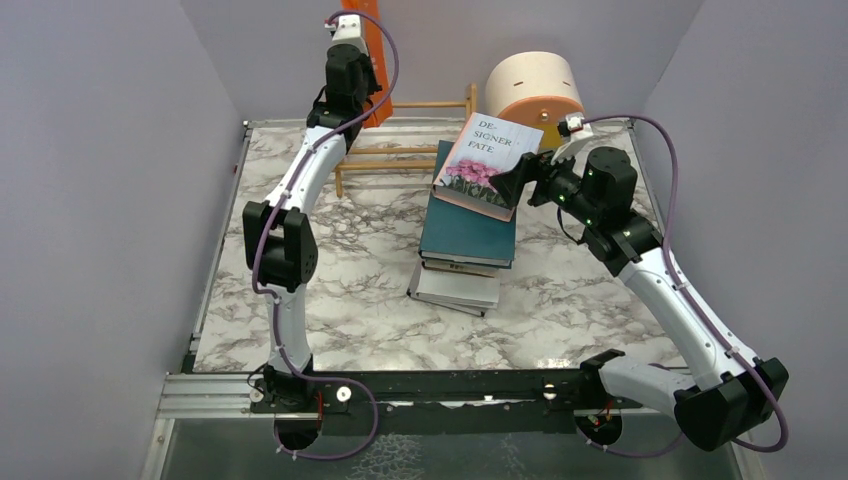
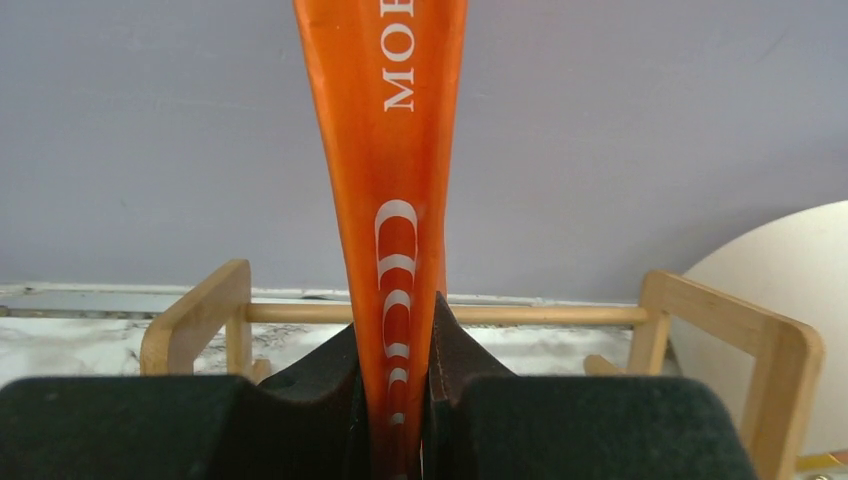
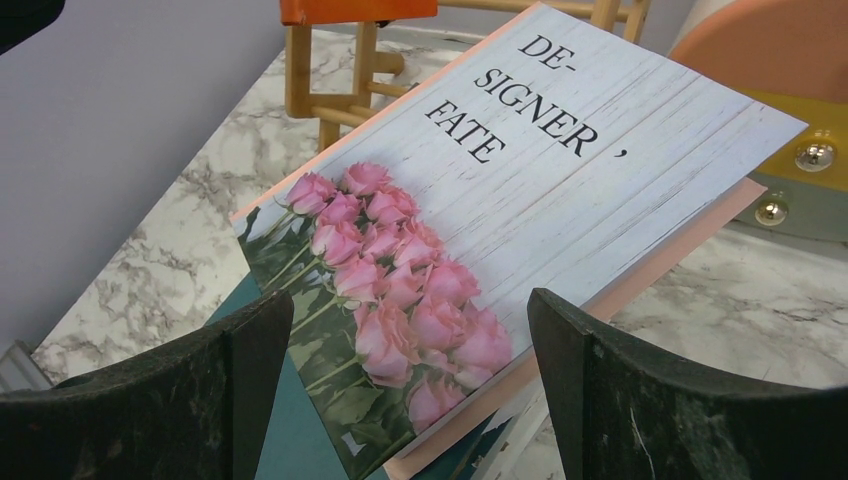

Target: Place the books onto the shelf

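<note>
My left gripper [image 2: 398, 340] is shut on the middle of a tall orange book [image 2: 400, 150], holding it upright over the light-wood shelf [image 2: 520, 314] at the back of the table. The other books sit in a stack at mid-table. On top lies a white cover with pink roses [image 1: 487, 158], skewed and overhanging a dark teal book [image 1: 468, 228]. Grey and white books [image 1: 455, 287] are beneath. My right gripper [image 1: 512, 185] is open at the rose book's near right corner [image 3: 450, 250], which lies between the fingers without touching them.
A round cream and orange drawer unit [image 1: 535, 85] stands at the back right, close to the shelf's right end [image 2: 770, 350]. Lilac walls close in the marble table [image 1: 330, 290] on three sides. The shelf's left end [image 2: 195, 320] is near the back wall.
</note>
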Motion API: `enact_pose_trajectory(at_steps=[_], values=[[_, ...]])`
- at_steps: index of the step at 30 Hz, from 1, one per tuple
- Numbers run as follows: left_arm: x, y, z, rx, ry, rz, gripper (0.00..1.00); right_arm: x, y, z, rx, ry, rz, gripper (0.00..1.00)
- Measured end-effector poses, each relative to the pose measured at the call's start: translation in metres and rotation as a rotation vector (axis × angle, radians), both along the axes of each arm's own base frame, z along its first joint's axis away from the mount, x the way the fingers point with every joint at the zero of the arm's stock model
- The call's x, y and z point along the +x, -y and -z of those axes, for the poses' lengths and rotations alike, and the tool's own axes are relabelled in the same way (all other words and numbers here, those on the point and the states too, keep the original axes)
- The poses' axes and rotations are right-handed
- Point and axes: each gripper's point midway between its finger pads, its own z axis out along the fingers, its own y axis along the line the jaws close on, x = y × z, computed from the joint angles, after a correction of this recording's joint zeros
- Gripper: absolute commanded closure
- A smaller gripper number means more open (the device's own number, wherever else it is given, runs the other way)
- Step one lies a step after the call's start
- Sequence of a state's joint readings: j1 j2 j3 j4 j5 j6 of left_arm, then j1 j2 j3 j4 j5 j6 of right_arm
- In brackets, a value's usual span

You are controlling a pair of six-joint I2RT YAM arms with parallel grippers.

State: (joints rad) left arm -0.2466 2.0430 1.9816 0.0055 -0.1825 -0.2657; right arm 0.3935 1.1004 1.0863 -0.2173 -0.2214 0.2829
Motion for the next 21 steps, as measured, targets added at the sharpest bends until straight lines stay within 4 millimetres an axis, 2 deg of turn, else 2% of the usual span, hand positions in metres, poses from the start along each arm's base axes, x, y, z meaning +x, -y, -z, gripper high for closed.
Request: enact_pose_trajectory(at_steps=[5,11,21], values=[[0.013,-0.006,0.013,0.064,-0.031,-0.047,1.0,0.001,0.0,0.001,-0.002,-0.003,0.0,0.14],[0.012,-0.015,0.051,0.132,-0.143,-0.082,1.0,0.003,-0.001,0.007,-0.007,-0.017,0.0,0.14],[-0.003,-0.034,0.118,0.2,-0.276,-0.13,1.0,0.004,-0.002,0.007,-0.008,-0.018,-0.001,0.14]])
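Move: Below the left hand, which already grips the orange book upright, stands the wooden shelf: its middle is about level with the hand going outward, some 5 cm to the right and 25 cm lower. The white drum is roughly 31 cm to the hand's right, level with it going outward; the flower book lies about 20 cm back and 19 cm to the right. From the right hand the shelf is about 27 cm ahead and 15 cm left, some 22 cm lower. Lowering the orange book towards the left part of the wooden shelf, the left hand sinks about 12 cm and drifts some 3 cm left, gathering speed after a slow start. The wrist tips the fingers down some 15 degrees, with a smaller roll raising the hand's left side and a slight counter-clockwise turn. The fingers keep their shut grip on the spine side. ##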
